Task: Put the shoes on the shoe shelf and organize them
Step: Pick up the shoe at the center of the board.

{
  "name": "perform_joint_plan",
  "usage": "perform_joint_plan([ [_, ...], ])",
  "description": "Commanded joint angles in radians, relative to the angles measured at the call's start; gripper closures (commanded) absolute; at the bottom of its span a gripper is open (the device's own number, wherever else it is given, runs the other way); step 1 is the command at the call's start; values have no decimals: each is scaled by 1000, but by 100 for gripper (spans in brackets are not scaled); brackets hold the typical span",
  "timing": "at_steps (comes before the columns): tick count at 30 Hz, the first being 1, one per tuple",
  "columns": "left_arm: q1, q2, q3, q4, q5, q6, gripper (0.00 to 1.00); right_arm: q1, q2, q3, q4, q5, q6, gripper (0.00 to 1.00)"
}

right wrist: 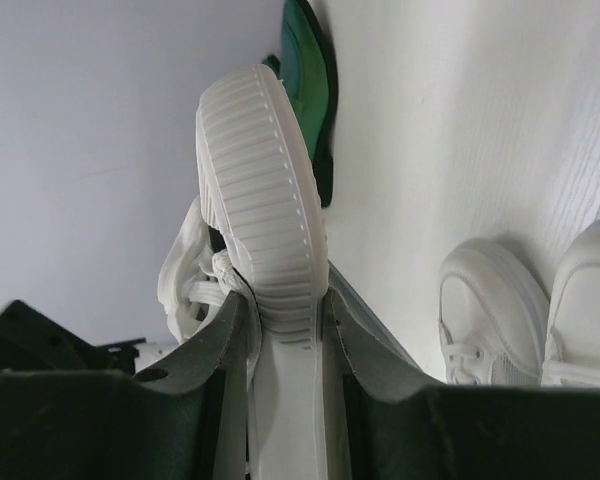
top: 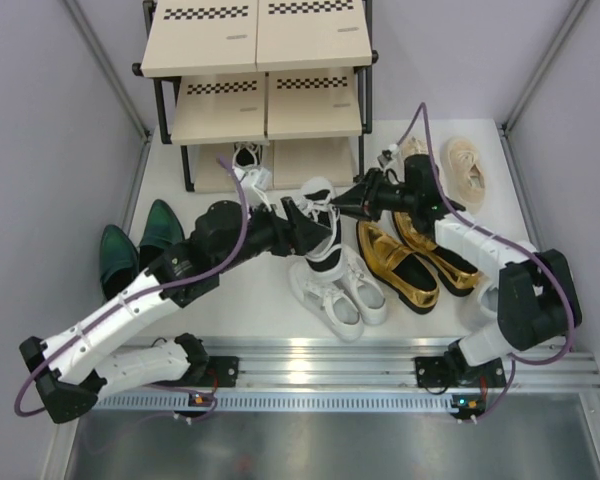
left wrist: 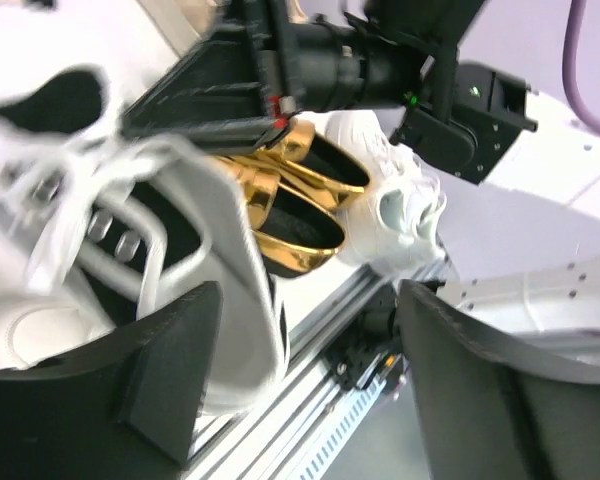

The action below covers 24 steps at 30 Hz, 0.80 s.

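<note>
My right gripper (top: 344, 205) is shut on the white ribbed toe of a black-and-white sneaker (top: 318, 198) and holds it in front of the shoe shelf (top: 255, 40). In the right wrist view the fingers (right wrist: 220, 350) clamp that sole (right wrist: 265, 190) from both sides. My left gripper (top: 313, 235) is open right beside the same sneaker. In the left wrist view (left wrist: 310, 380) its jaws stand wide apart, with the sneaker's (left wrist: 130, 230) white edge against the left finger. A pair of white lace-ups lies below it.
White lace-ups (top: 340, 292) and gold loafers (top: 412, 258) lie at centre front. Green loafers (top: 130, 248) lie at the left and beige sneakers (top: 466, 168) at the back right. One sneaker (top: 248, 158) sits on the shelf's bottom tier. Walls close in both sides.
</note>
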<state>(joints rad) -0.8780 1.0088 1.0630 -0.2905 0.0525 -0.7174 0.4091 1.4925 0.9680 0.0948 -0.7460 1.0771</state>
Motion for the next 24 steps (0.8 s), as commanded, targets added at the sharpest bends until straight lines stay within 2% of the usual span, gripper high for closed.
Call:
perform_joint_plan([
  [1,-3,-93,-66,33,-184,-195,17,-85,-61,-3,219,11,124,100],
  [4,-3,-194,-202,79,-258,-399,9,-148,-60,-29,331,28,199,100],
  [6,-3,-260,-335,213,-270,-524,2,-167,-57,-41,400,42,245,100],
  [9,-3,-277,-438,355,-278,-615,2,-174,-57,-75,477,65,312,100],
  [12,-3,-219,-434,378,-260,-607,2,-174,-57,-75,490,79,351,100],
  [19,-3,-78,-462,693,-240,-597,2,-171,-69,-72,479,80,366,100],
  [24,-3,-27,-463,789,-258,-608,2,-162,-83,-92,476,83,369,100],
])
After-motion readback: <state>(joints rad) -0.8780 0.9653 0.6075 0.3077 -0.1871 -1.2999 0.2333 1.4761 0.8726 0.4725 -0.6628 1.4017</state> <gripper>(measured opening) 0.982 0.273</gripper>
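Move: The right hand already pinches the black shoe, whose middle lies about 5 cm back, 2 cm left and 3 cm below it. The empty bottom shelf board is some 19 cm ahead, 3 cm left and 17 cm down; the near gold shoe is 8 cm back, 18 cm right, and the white shoes 14 cm back, 3 cm right, both some 18 cm down. From the left hand, the black shoe is 2 cm ahead, 3 cm right and 6 cm below. Right keeps pinching the shoe, carrying it 9 cm forward-right; the opening left hand dips 7 cm, then half-rises. ##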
